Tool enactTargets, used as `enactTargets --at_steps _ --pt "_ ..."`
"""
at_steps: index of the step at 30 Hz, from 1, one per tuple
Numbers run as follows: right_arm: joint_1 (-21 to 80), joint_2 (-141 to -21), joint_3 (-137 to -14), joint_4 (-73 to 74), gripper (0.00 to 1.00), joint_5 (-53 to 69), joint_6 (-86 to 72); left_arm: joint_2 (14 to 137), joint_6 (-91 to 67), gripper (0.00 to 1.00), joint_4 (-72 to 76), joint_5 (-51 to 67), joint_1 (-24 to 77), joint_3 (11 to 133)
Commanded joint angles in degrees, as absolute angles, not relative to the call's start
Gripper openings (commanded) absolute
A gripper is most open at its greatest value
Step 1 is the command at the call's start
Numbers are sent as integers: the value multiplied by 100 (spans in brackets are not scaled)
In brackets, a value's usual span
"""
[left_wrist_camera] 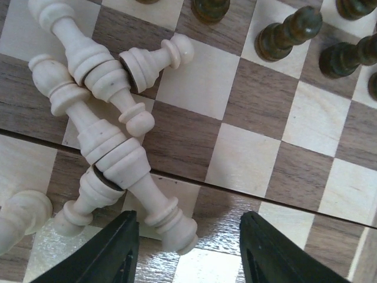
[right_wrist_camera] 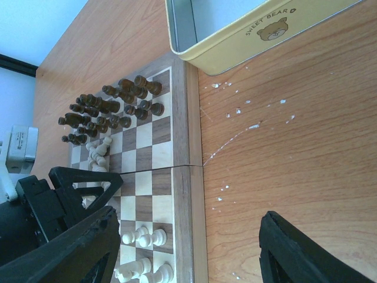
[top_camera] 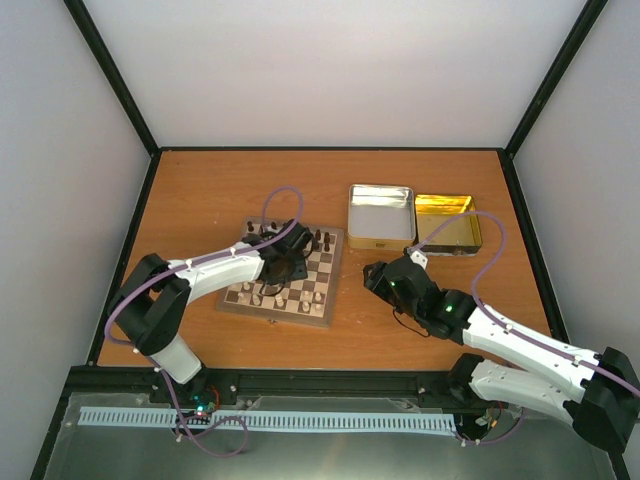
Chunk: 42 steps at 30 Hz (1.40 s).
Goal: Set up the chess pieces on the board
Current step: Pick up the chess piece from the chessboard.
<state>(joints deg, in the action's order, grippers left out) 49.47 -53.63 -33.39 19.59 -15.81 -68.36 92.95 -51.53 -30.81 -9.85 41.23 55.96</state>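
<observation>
The board (top_camera: 333, 285) lies left of centre on the table. My left gripper (top_camera: 284, 268) hangs low over it, open. In the left wrist view a heap of pale cream chess pieces (left_wrist_camera: 100, 130) lies toppled on the board (left_wrist_camera: 247, 159). One cream piece's knobbed end (left_wrist_camera: 174, 227) lies between the fingers of my left gripper (left_wrist_camera: 185, 250), close to the left finger (left_wrist_camera: 112, 253) and apart from the right one. Dark pieces (left_wrist_camera: 288, 32) stand upright at the upper right. My right gripper (top_camera: 376, 279) is open and empty just right of the board.
A silver tin (top_camera: 381, 215) and a gold tin (top_camera: 447, 222) stand open behind the right arm. In the right wrist view the yellow tin (right_wrist_camera: 235, 29) is ahead, dark pieces (right_wrist_camera: 112, 106) crowd the board's far end, and cream pieces (right_wrist_camera: 141, 236) stand near its border (right_wrist_camera: 188, 118).
</observation>
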Motion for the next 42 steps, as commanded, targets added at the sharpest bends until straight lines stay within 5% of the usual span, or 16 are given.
enactTargets --at_steps 1,9,16,30,42 --pt "4904 -5321 -3482 1973 65 -1702 -6794 9356 -5317 44 -2883 -1079 4122 5567" --pt "4904 -5361 -3464 1935 65 -1689 -6803 9354 -5324 26 -2892 -1204 4122 5459" --pt "4904 -5370 -3463 1910 65 -1678 -6787 9381 -5376 40 -2989 -1366 4122 5462" --pt "4904 -5379 -3428 1868 65 -1688 -6759 9374 -5637 39 -3378 -1739 4122 5518" --pt "4903 -5387 -3432 1836 65 -1667 -6760 9113 -5474 10 -3400 -1781 4122 5445"
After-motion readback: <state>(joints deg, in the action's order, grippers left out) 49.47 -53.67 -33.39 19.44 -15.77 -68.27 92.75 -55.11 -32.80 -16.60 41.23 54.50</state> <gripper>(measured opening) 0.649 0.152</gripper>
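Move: Just below the left hand, the white piece to be gripped lies on its side, its head already between the open fingers; its middle is about 2 cm ahead and 2 cm left, 1 cm lower. A lying white pawn is some 5 cm left and 2 cm ahead, and the foot-to-foot white piece about 6 cm ahead and 6 cm left. From the idle right hand, the piece to be gripped is roughly 5 cm ahead, 17 cm left and 11 cm lower. Sinking only about half a centimetre, the left hand part-closes around the head of the lying white piece, reopens a little, then slides some 2.5 cm left just above the board, pushing the head along and turning slightly counter-clockwise. Towards the end the fingers close again, much narrower than at the start, until both tips pinch the piece at its head and collar. ##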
